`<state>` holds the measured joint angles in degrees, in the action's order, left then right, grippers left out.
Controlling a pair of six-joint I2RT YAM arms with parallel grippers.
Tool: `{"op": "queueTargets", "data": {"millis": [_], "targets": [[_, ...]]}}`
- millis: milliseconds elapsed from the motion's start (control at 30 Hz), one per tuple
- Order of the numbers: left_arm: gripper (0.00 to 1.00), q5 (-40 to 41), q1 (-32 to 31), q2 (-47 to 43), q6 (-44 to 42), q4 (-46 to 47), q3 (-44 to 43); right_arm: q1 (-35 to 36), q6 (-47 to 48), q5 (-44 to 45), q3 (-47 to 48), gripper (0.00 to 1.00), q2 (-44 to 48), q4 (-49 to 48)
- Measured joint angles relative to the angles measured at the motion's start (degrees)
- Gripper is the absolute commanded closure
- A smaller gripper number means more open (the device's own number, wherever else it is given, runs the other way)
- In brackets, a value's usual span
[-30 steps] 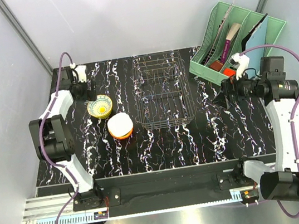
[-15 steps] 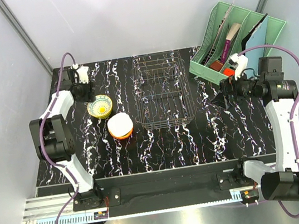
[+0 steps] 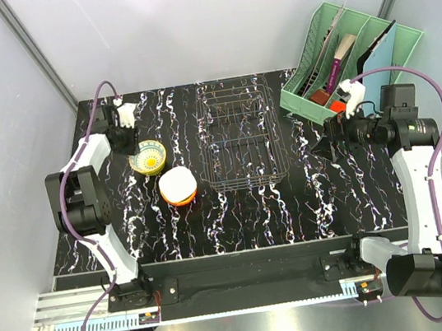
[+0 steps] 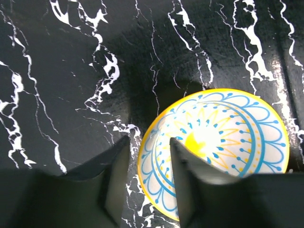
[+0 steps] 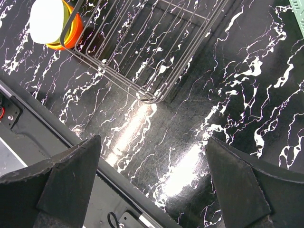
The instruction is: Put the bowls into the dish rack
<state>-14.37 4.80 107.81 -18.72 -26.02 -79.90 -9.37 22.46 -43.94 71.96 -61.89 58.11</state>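
A yellow-rimmed bowl with a blue pattern (image 3: 147, 157) (image 4: 223, 142) sits upright on the black marble table, left of the dish rack (image 3: 238, 138) (image 5: 147, 47), a dark wire basket with nothing in it. My left gripper (image 3: 128, 136) (image 4: 148, 142) straddles this bowl's far-left rim. One finger is outside, the other inside, and a thin strip of table shows between the outer finger and the rim. An upturned white bowl stacked on orange ones (image 3: 177, 186) (image 5: 50, 21) stands by the rack's front left corner. My right gripper (image 3: 327, 138) (image 5: 153, 142) hangs wide open, right of the rack, over bare table.
A mint-green file organiser (image 3: 346, 55) with books and small items stands at the back right, close behind the right wrist. The table's near edge and a metal rail (image 5: 71, 142) run along the front. Grey walls enclose the table on three sides.
My left gripper's fingers have drawn closer together around the patterned bowl's rim, and its wrist has shifted slightly. The bowls and the right arm have hardly moved.
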Motion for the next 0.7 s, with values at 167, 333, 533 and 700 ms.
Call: {"op": "queueTargets", "data": {"millis": [167,333,533,700], "targets": [[0.73,-0.7,0.0,0.0,-1.0,-0.3,0.7,0.1,-0.4,0.1,-0.4,0.00,0.0,-0.1],[0.78,-0.9,0.1,0.1,-1.5,-0.8,0.8,0.4,-0.7,0.8,-1.2,0.00,0.0,-0.4],[1.00,-1.4,0.2,0.3,-2.3,-1.4,0.8,0.6,-1.3,1.0,-1.6,0.00,0.3,-0.5],[1.00,-2.6,0.2,0.3,-2.1,-1.1,0.8,0.8,-1.4,1.3,-1.6,0.00,0.4,-0.5]]}}
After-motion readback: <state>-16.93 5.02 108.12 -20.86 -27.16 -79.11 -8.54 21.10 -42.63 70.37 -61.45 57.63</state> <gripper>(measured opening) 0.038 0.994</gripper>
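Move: The patterned bowl's near-left rim already runs between the left hand's open fingers; the bowl's middle lies about 5 cm to the hand's right, 2 cm back and 3 cm below. The white-topped bowl stack is roughly 13 cm right and 13 cm back, the middle of the wire rack some 34 cm right and level with the hand. From the right hand the patterned bowl is about 55 cm left, 17 cm ahead and 21 cm lower. The left hand pinches the patterned bowl's left rim, one finger outside and one inside, its fingers going from under half open to almost shut. While closing, it eases back and down about 1 cm each way, with a slight drift right towards the bowl's middle; the wrist barely turns. ##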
